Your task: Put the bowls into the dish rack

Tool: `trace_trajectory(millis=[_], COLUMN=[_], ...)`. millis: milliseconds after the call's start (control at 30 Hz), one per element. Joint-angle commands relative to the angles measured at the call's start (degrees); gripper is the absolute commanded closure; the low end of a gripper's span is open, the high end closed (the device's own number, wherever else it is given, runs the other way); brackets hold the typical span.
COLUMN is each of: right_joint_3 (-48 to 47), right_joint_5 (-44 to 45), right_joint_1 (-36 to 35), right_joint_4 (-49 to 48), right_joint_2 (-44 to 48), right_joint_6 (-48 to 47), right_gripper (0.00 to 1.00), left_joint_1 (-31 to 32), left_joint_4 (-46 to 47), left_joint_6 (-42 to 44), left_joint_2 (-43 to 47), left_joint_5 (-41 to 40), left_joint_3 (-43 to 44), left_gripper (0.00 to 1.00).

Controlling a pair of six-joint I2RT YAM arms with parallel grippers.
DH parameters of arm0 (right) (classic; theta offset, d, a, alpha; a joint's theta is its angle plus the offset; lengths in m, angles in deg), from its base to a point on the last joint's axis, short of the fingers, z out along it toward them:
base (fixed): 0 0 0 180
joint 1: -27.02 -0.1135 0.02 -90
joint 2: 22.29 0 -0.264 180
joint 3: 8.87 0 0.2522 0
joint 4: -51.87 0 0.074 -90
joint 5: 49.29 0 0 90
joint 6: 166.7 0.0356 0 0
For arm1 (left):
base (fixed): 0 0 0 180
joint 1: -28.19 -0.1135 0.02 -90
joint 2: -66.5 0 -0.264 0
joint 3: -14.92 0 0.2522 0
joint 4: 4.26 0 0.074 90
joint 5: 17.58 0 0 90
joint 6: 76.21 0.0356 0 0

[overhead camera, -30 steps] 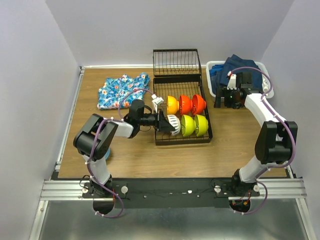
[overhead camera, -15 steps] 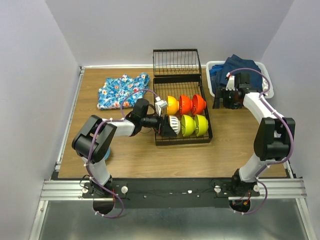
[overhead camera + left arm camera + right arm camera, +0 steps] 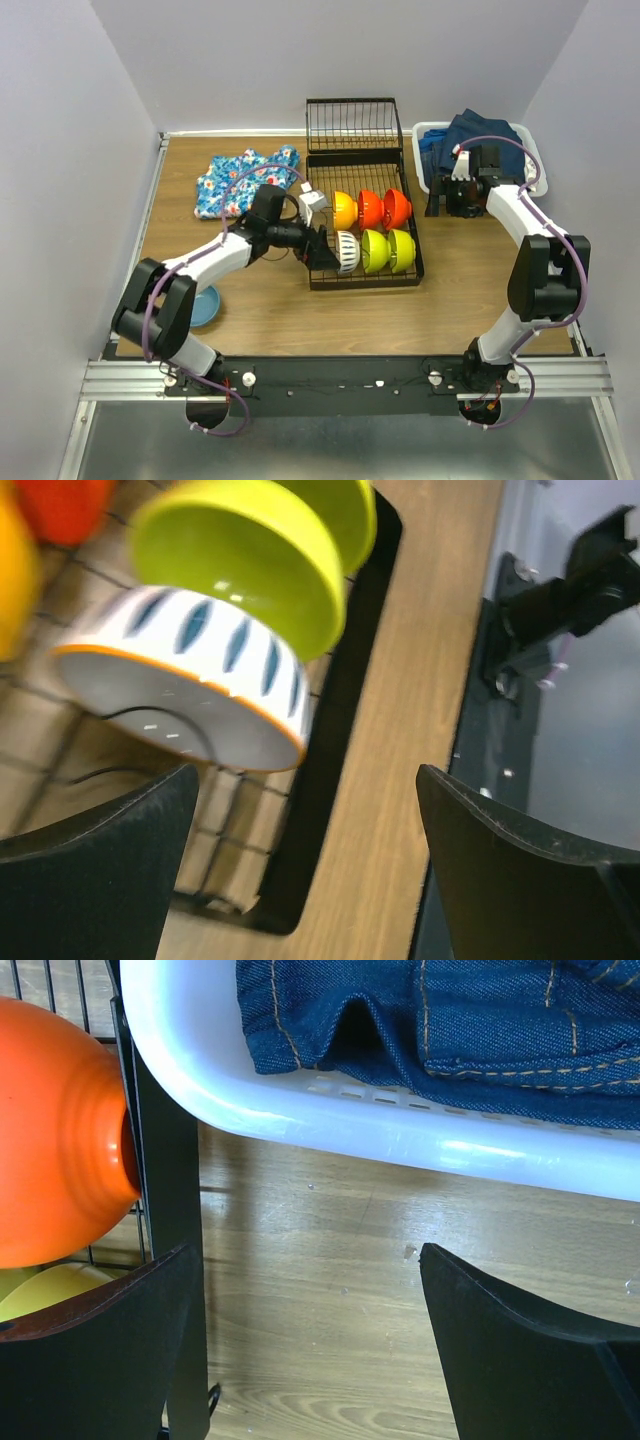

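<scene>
The black wire dish rack (image 3: 365,285) holds two rows of bowls on edge: a yellow-orange one (image 3: 345,209) and two red-orange ones (image 3: 371,208) behind, then a white patterned bowl (image 3: 346,250) and two lime-green ones (image 3: 375,250) in front. My left gripper (image 3: 318,245) is open just left of the white bowl, clear of it. The left wrist view shows that bowl (image 3: 190,680) against a lime bowl (image 3: 250,570), with nothing in the left gripper (image 3: 305,860). A blue bowl (image 3: 205,305) lies on the table by my left arm. My right gripper (image 3: 452,200) hangs open and empty right of the rack.
A floral cloth (image 3: 245,180) lies at the back left. A white basket (image 3: 425,135) of blue jeans (image 3: 450,1020) stands at the back right, just beyond my right gripper (image 3: 310,1350). The rack's hinged end section (image 3: 355,125) stands up at the back.
My left gripper has opened and let go of the white bowl, which stays in the rack. It drew back slightly left. The arm's elbow swung down-left, uncovering the blue bowl.
</scene>
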Motion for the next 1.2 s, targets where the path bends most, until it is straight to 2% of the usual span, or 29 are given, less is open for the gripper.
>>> trace_trajectory(millis=[0, 100, 167, 200, 233, 267, 333, 400, 467, 500, 533, 600, 633, 667, 700, 733, 767, 867, 1033, 1167], right_joint_3=[0.07, 0.07, -0.02, -0.11, -0.02, 0.07, 0.51, 0.95, 0.95, 0.77, 0.60, -0.02, -0.28, -0.98, -1.33, -1.77, -2.12, -3.18, -2.84, -1.87], right_joint_5=[-0.66, -1.01, -1.10, -1.10, -1.10, -1.02, -0.93, -0.84, -1.01, -1.36, -2.32, -3.21, -4.08, -4.44, -4.96, -5.32, -5.32, -4.97, -3.75, -4.88], right_joint_1=[-0.23, -0.14, -0.23, -0.23, -0.14, -0.23, -0.23, -0.14, -0.14, -0.14, -0.14, -0.14, -0.14, -0.14, -0.14, -0.14, -0.14, -0.14, -0.14, -0.14], right_joint_4=[-1.54, -1.71, -2.06, -2.15, -2.33, -3.03, -3.82, -4.79, -4.88, -4.88, -4.79, -4.88, -5.05, -5.23, -5.40, -5.58, -5.84, -6.55, -8.57, -9.45], right_joint_2=[1.41, 1.41, 1.58, 1.93, 2.28, 2.63, 3.69, 4.22, 4.31, 4.13, 3.96, 2.82, 2.29, 1.85, 0.89, 0.53, 0.27, -0.79, -0.71, 0.61], right_joint_6=[0.31, 0.05, 0.05, -0.04, -0.04, 0.22, 0.49, 1.01, 0.93, 2.58, 2.77, 3.30, 3.56, 3.65, 3.83, 3.83, 3.65, 2.86, 3.73, 6.20], right_gripper=[0.00, 0.00, 0.00, 0.00, 0.00, 0.00, 0.00, 0.00, 0.00, 0.00, 0.00, 0.00, 0.00, 0.00, 0.00, 0.00, 0.00, 0.00, 0.00, 0.00], left_joint_1=[-5.21, -9.42, -10.49, -10.58, -10.50, -10.50, -10.41, -10.50, -10.41, -10.50, -10.50, -10.50, -10.50, -10.50, -10.58, -10.59, -10.67, -10.67, -10.59, -10.67], left_joint_4=[-23.05, -32.90, -38.25, -39.06, -39.42, -38.90, -37.41, -35.03, -33.54, -35.89, -39.13, -51.33, -55.73, -64.47, -68.91, -72.78, -77.70, -83.60, -88.28, -86.28], left_joint_6=[10.82, 17.67, 22.95, 24.01, 24.45, 22.72, 23.47, 29.16, 23.53, 20.88, 22.42, 26.72, 31.96, 34.89, 38.66, 44.52, 46.15, 52.63, 58.02, 56.28], left_joint_2=[5.53, 9.56, 12.82, 17.10, 19.32, 21.60, 28.46, 34.59, 37.26, 37.01, 36.14, 33.51, 32.97, 32.62, 32.96, 33.66, 34.62, 40.25, 44.56, 43.69], left_joint_5=[-8.31, -12.00, -20.59, -25.94, -40.17, -47.36, -54.18, -48.45, -47.43, -46.74, -45.08, -43.05, -43.13, -42.78, -40.60, -40.06, -40.14, -40.14, -41.55, -43.57], left_joint_3=[5.56, 8.98, 12.31, 13.38, 14.34, 16.88, 18.57, 16.99, 15.67, 17.32, 19.17, 24.18, 25.24, 25.86, 25.52, 24.64, 21.24, 13.60, 4.52, -2.25], left_gripper=[0.01, 0.01, 0.01, 0.01, 0.01, 0.01, 0.01, 0.01, 0.01, 0.01, 0.01, 0.01, 0.02, 0.12, 0.18, 0.24, 0.26, 0.27, 0.28, 0.27])
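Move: The blue bowl left on the table lies about 31 cm to the left hand's left, 9 cm back and 11 cm lower. The striped bowl, already free of its fingers, sits in the rack about 6 cm to the hand's right and 2 cm ahead. The near lime bowl is some 13 cm right and 2 cm ahead; the yellow one 5 cm right, 11 cm ahead. From the right hand the blue bowl is roughly 66 cm left and 24 cm back. Already clear of the striped bowl, the empty left hand heads for the blue bowl: it arcs left and up by some 23 cm with a short swing forward, then sinks as far again while drawing back, ending about 25 cm farther left. The wrist tips the sideways fingers to point nearly straight down, and they narrow to about three-quarters open. The open right hand eases about 3 cm forward towards the basket, rising slightly. ##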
